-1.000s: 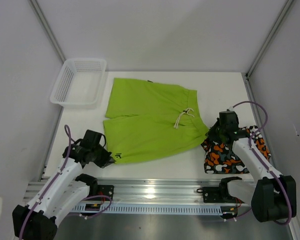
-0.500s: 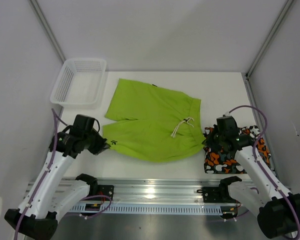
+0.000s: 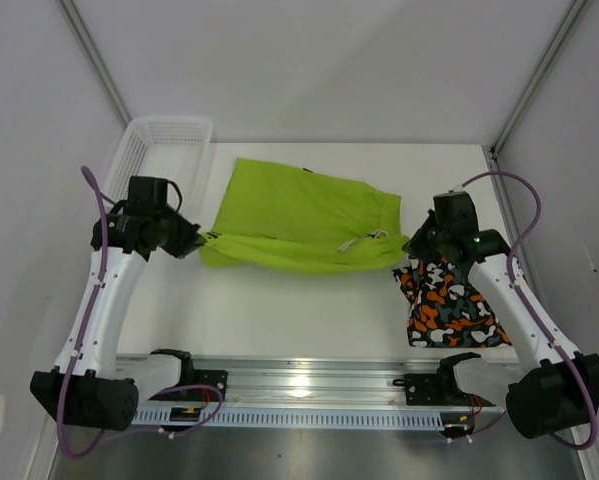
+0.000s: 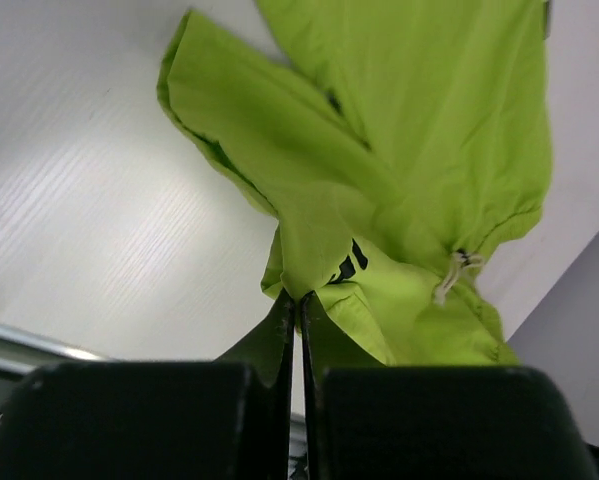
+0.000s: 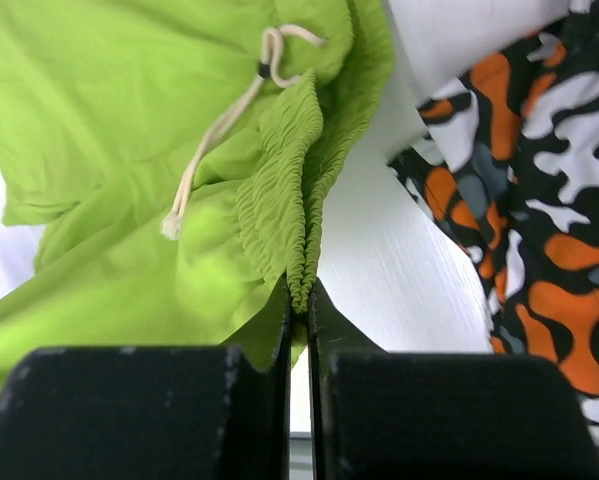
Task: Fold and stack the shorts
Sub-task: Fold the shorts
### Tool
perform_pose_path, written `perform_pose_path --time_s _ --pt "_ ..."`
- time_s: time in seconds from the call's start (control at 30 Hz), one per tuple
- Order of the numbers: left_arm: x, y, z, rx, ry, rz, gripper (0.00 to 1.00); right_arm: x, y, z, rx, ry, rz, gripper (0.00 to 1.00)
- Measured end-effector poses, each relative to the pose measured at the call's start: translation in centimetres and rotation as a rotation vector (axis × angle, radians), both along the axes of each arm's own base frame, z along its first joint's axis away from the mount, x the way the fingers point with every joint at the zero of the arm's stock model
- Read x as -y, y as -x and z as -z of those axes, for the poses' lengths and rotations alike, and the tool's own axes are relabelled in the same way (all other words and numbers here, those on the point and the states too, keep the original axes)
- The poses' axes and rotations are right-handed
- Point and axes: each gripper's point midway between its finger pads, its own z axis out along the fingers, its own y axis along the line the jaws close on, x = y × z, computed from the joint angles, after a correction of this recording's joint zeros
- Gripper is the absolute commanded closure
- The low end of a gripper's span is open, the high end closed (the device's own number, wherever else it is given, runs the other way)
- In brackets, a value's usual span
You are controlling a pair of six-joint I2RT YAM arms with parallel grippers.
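The lime green shorts [image 3: 299, 215] lie in the middle of the table, their near half lifted and doubled back over the far half. My left gripper [image 3: 205, 240] is shut on the leg hem [image 4: 304, 280] at the left end. At the right end my right gripper [image 3: 407, 246] is shut on the gathered waistband [image 5: 301, 270], beside the white drawstring [image 5: 219, 120]. The camouflage shorts [image 3: 454, 300] lie folded on the table at the right, just below my right gripper and apart from the green pair.
A white mesh basket [image 3: 147, 150] stands at the far left corner, right behind my left arm. Metal rails [image 3: 299, 385] run along the near edge, and white walls enclose the table on three sides.
Both grippers have risen and carried the near edge of the green shorts away from the rails toward the far side, folding the pair lengthwise. The far left corner of the camouflage shorts has shifted left.
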Motion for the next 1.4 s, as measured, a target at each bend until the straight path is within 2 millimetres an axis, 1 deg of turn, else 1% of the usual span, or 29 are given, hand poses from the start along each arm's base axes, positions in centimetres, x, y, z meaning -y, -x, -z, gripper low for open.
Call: perform_pose_path --time_s 0.03,0.2,0.27,0.37,0.43,0.5,0.57,0.7,0.8,0.87,0.97,1.07,1.17,1.27,1.33,1.4 --pt "-0.2 -0.7 -0.4 0.013 -0.003 -0.006 1.0 -0.1 -0.6 -0.2 0.004 -0.004 0.004 1.0" --pt "-1.5 -5.0 -3.9 0.118 -0.003 -0.047 1.0 -0.6 -3.1 -0.2 -0.021 -0.024 0.037 1.0" --pt "-1.7 -6.7 -4.8 0.142 -0.006 -0.052 1.0 -0.7 -4.2 -0.4 -0.021 -0.032 0.05 1.0" --pt "-1.9 -8.9 -5.2 0.157 -0.011 -0.051 1.0 -1.0 -5.7 -0.9 -0.002 -0.046 0.062 1.0" --pt "-1.9 -9.8 -5.2 0.157 -0.012 -0.048 1.0 -1.1 -6.1 -1.1 0.006 -0.054 0.069 1.0" --pt "-2.2 -10.3 -5.2 0.155 -0.009 -0.052 1.0 -1.2 -6.2 -1.2 0.008 -0.059 0.073 1.0" --pt "-2.6 -10.3 -5.3 0.155 -0.012 -0.056 1.0 -1.3 -6.3 -1.3 0.01 -0.066 0.072 1.0" --pt "-2.8 -9.5 -5.6 0.163 -0.023 -0.043 1.0 -1.8 -6.0 -1.5 0.01 -0.067 0.06 1.0" --pt "-2.9 -7.5 -5.8 0.182 -0.034 -0.033 1.0 -2.4 -4.9 -1.5 0.015 -0.067 0.041 1.0" --pt "-2.9 -5.9 -6.3 0.201 -0.039 -0.028 1.0 -3.0 -3.1 -1.7 0.022 -0.075 0.023 1.0" --pt "-2.9 -3.5 -7.7 0.247 -0.049 -0.019 1.0 -3.8 -0.1 -2.6 0.044 -0.084 -0.008 1.0" --pt "-2.9 -1.4 -9.3 0.305 -0.054 -0.015 1.0 -4.5 3.0 -4.3 0.093 -0.111 -0.034 1.0" --pt "-2.9 0.9 -10.7 0.356 -0.054 -0.015 1.0 -4.2 5.6 -6.0 0.143 -0.153 -0.035 1.0" --pt "-2.8 3.0 -11.8 0.405 -0.053 -0.015 1.0 -3.6 7.5 -6.6 0.161 -0.185 -0.019 1.0" --pt "-2.7 3.8 -12.3 0.431 -0.049 -0.01 1.0 -3.2 8.4 -6.6 0.162 -0.196 -0.007 1.0" --pt "-2.5 4.1 -12.4 0.437 -0.044 -0.001 1.0 -3.0 8.6 -6.6 0.158 -0.197 0.002 1.0"
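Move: Hanging from both grippers, which pinch its near side, the green shorts still lies partly on the table. The middle of that lying part is some 23 cm ahead and 21 cm right of the left hand, 20 cm below, and about 20 cm ahead and 24 cm left of the right hand, 16 cm below. The white basket is about 32 cm ahead and 22 cm left of the left hand; the camouflage shorts sits 14 cm right and 6 cm back of the right hand. Swinging forward first, the left hand by about 10 cm and slightly up, the right by some 6 cm, both then reverse and draw the green shorts back towards the robot by roughly 15 cm while rising, the left higher. Both keep their closed pinch, the right on the elastic waistband; the left's fingertips tip up and outward some 25 degrees. ##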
